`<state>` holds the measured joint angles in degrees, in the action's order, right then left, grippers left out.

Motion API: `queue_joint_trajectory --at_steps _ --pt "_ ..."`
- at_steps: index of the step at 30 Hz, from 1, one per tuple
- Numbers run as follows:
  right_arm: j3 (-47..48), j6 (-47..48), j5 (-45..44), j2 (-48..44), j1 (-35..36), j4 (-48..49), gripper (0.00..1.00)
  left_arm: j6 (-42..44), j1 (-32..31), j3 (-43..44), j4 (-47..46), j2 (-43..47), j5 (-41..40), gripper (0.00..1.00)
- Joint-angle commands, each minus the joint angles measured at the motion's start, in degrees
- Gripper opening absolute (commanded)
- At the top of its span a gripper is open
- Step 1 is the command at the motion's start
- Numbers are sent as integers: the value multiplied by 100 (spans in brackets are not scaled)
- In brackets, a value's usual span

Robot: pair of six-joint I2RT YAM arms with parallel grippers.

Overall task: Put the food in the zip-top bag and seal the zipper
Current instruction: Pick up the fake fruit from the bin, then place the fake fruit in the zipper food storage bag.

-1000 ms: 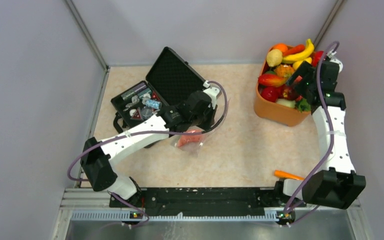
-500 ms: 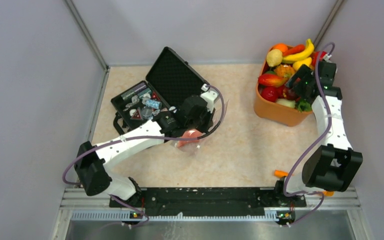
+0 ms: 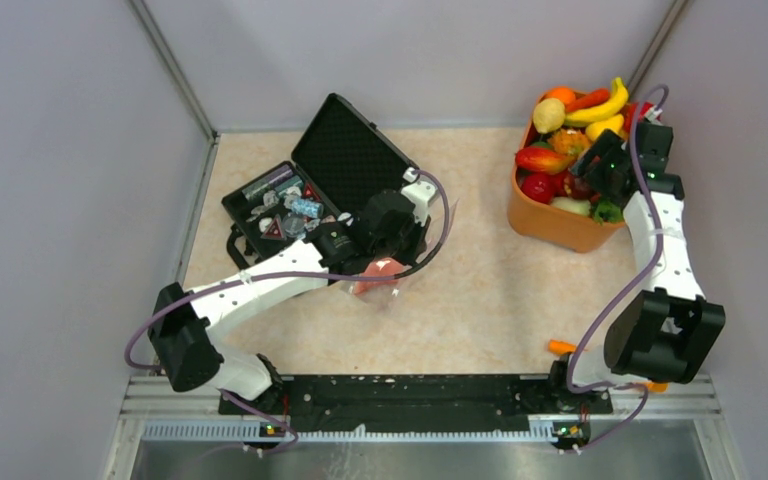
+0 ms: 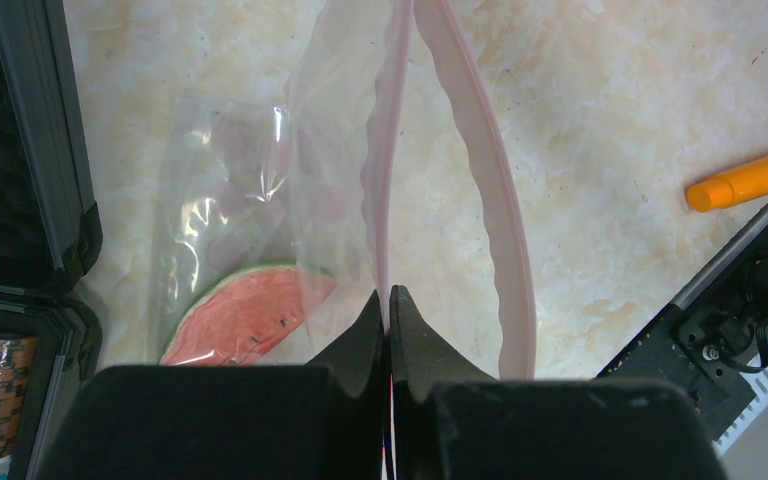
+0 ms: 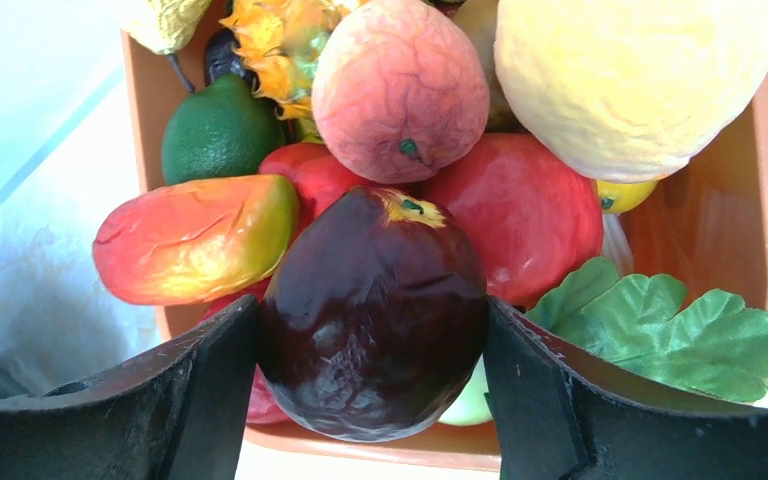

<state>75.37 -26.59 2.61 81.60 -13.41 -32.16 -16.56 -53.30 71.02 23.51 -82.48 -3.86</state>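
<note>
The zip-top bag (image 3: 378,277) lies mid-table with a watermelon slice (image 4: 245,315) inside. Its mouth gapes: the pink zipper strips (image 4: 490,200) curve apart. My left gripper (image 4: 389,300) is shut on the near strip and also shows in the top view (image 3: 390,240). The food is piled in an orange basket (image 3: 550,225) at the back right. My right gripper (image 5: 372,370) is inside the basket, and its fingers (image 5: 210,390) press both sides of a dark purple fruit (image 5: 375,310). It also shows in the top view (image 3: 590,178).
An open black case (image 3: 290,200) of small wrapped items lies left of the bag. An orange stick (image 3: 575,349) lies by the right arm's base. Around the purple fruit are a peach (image 5: 400,85), a mango (image 5: 195,238), a red apple (image 5: 525,210) and a green leaf (image 5: 680,325).
The right arm's elbow swung back and its gripper settled into the basket. The left gripper stayed almost still with the bag edge. Little but the right gripper has moved in the last half second.
</note>
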Motion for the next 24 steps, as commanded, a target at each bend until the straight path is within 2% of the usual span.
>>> queue_joint_trajectory --at_steps 1,7,10,11,14,17,21,24 --pt "4 77 361 -549 -39 462 43 37 -14 17 -233 210 17 0" --pt "-27 92 772 -1114 -37 706 41 9 -14 47 -235 167 37 0" --pt "-93 9 1197 -1292 -39 679 37 -14 -14 82 -259 122 69 0" --pt "-152 -77 1461 -1353 -38 717 36 -14 -14 99 -259 107 77 0" --pt "-566 -529 2743 -1601 8 1205 27 -10 -14 99 -258 78 63 0" --pt "-1186 -1092 3285 -1996 481 1841 26 -19 -14 121 -267 53 84 0" --pt "-1801 -1342 2923 -2499 1515 2269 25 -53 -14 144 -270 39 58 0" --pt "-2267 -1811 3073 -2734 1791 2794 25 -95 -14 145 -268 39 72 0"
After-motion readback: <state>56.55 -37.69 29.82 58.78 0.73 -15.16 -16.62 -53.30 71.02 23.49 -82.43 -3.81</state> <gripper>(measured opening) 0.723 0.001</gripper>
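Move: The right hand already has the dark red fruit between its fingers, down among the bin's fruit. The bag's open mouth lies about 28 cm to its left and 10 cm back, at nearly the same height. The bin's middle is 3 cm ahead, 1 cm right and lower; a red-yellow mango lies 7 cm left and 4 cm ahead. For the left hand, pinching the bag's edge, the mouth is some 4 cm ahead and 4 cm right. Straight up first, about 10 cm, the right hand draws the gripped dark red fruit out of the bin with its fingers tilting upward, then swings fast to the left and somewhat back, sinking slightly, towards the bag mouth. In the swing it turns counter-clockwise some 30 degrees and rolls its left side up, grip unchanged; the left hand stays put, still pinching the bag. ##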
